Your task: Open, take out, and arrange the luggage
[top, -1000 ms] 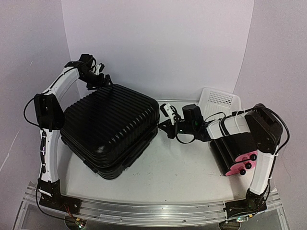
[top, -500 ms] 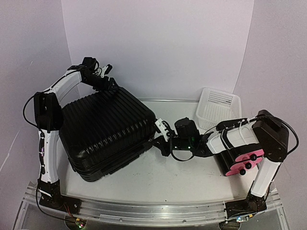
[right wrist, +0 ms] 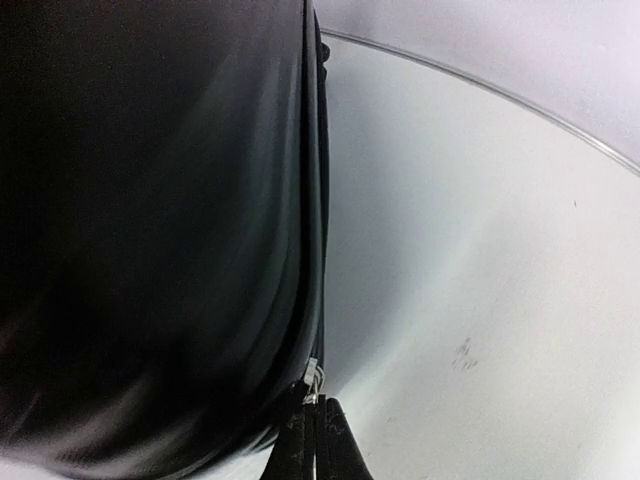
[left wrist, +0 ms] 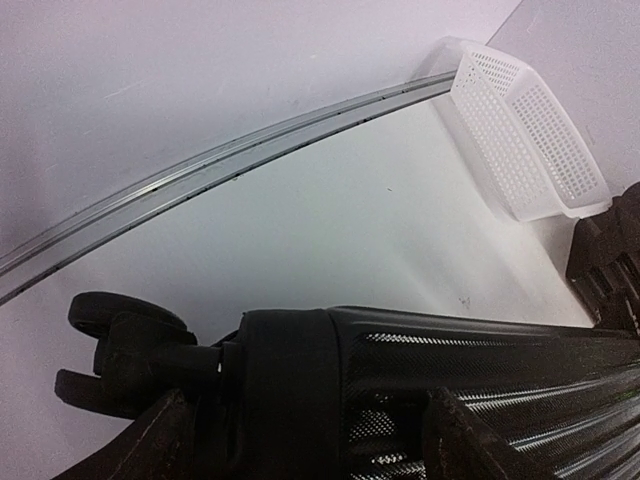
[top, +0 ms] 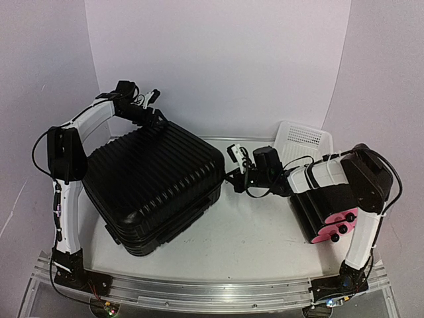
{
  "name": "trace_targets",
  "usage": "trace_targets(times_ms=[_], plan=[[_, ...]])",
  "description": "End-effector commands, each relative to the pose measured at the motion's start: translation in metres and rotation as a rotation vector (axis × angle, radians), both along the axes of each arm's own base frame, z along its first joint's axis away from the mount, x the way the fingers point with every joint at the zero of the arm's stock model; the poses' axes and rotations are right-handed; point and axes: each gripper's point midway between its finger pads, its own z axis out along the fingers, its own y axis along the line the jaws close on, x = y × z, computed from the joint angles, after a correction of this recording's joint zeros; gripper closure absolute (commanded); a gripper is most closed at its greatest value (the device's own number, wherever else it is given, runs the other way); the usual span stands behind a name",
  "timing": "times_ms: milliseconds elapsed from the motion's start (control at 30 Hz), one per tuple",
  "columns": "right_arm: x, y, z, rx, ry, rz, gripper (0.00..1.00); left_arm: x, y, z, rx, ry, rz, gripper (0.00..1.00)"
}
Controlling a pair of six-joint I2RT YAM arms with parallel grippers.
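Observation:
The luggage, a big black ribbed suitcase, lies flat and closed on the left half of the table. My left gripper is at its far corner, by a small wheel. Its jaws stand wide and its dark fingers straddle the corner trim; whether they touch it I cannot tell. My right gripper is at the suitcase's right side. Its fingertips are pinched shut on the silver zipper pull along the zip seam.
A white mesh basket stands at the back right. A black box with pink drawer fronts sits under my right arm at the right. The table's metal rim runs behind the suitcase.
The suitcase swung left and then back right over the second. My right gripper dipped toward the near left, then returned up and right. My left gripper shifted right and its jaws narrowed slightly.

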Motion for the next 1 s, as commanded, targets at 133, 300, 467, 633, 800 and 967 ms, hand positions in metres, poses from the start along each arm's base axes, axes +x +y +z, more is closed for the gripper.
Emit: trace_targets(times_ms=[133,300,467,633,800,967], plan=[[0.069,0.023,0.053,0.066,-0.235,0.151,1.0,-0.06,-0.045,-0.068,0.162,0.2,-0.14,0.22],[0.06,0.022,0.065,0.094,-0.23,0.165,1.0,-0.074,-0.045,-0.004,0.166,0.134,-0.042,0.1],[0.05,0.02,0.062,0.097,-0.21,0.183,1.0,-0.109,0.013,0.071,0.168,0.096,0.291,0.0],[0.046,0.019,0.062,0.091,-0.218,0.2,1.0,-0.187,0.081,0.079,0.052,0.266,0.594,0.01],[0.046,0.019,0.068,0.09,-0.24,0.206,1.0,-0.266,0.124,0.038,-0.036,0.437,0.843,0.01],[0.04,0.021,0.074,0.108,-0.238,0.232,1.0,-0.299,0.145,0.007,-0.098,0.503,1.012,0.01]])
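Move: At the right fingertips sits the zipper pull, still held low on the suitcase's right side; the suitcase's middle is some 24 cm left of that hand and 3 cm back. From the right hand, the white basket stands roughly 28 cm right and 12 cm farther out, the black-and-pink bundle about 38 cm right and 6 cm back. The left hand still straddles the suitcase's far corner, the suitcase's middle about 18 cm back, 2 cm left and 12 cm below it. Drawing the zipper pull forward along the suitcase's right side, the closed right hand goes about 5 cm and then holds there. The left hand first eases some 2 cm right with the far corner between its fingers, then opens wide, comes free and sweeps back about 30 cm and left over the suitcase, rising and then dipping, while turning about 45 degrees counter-clockwise and tipping down. ##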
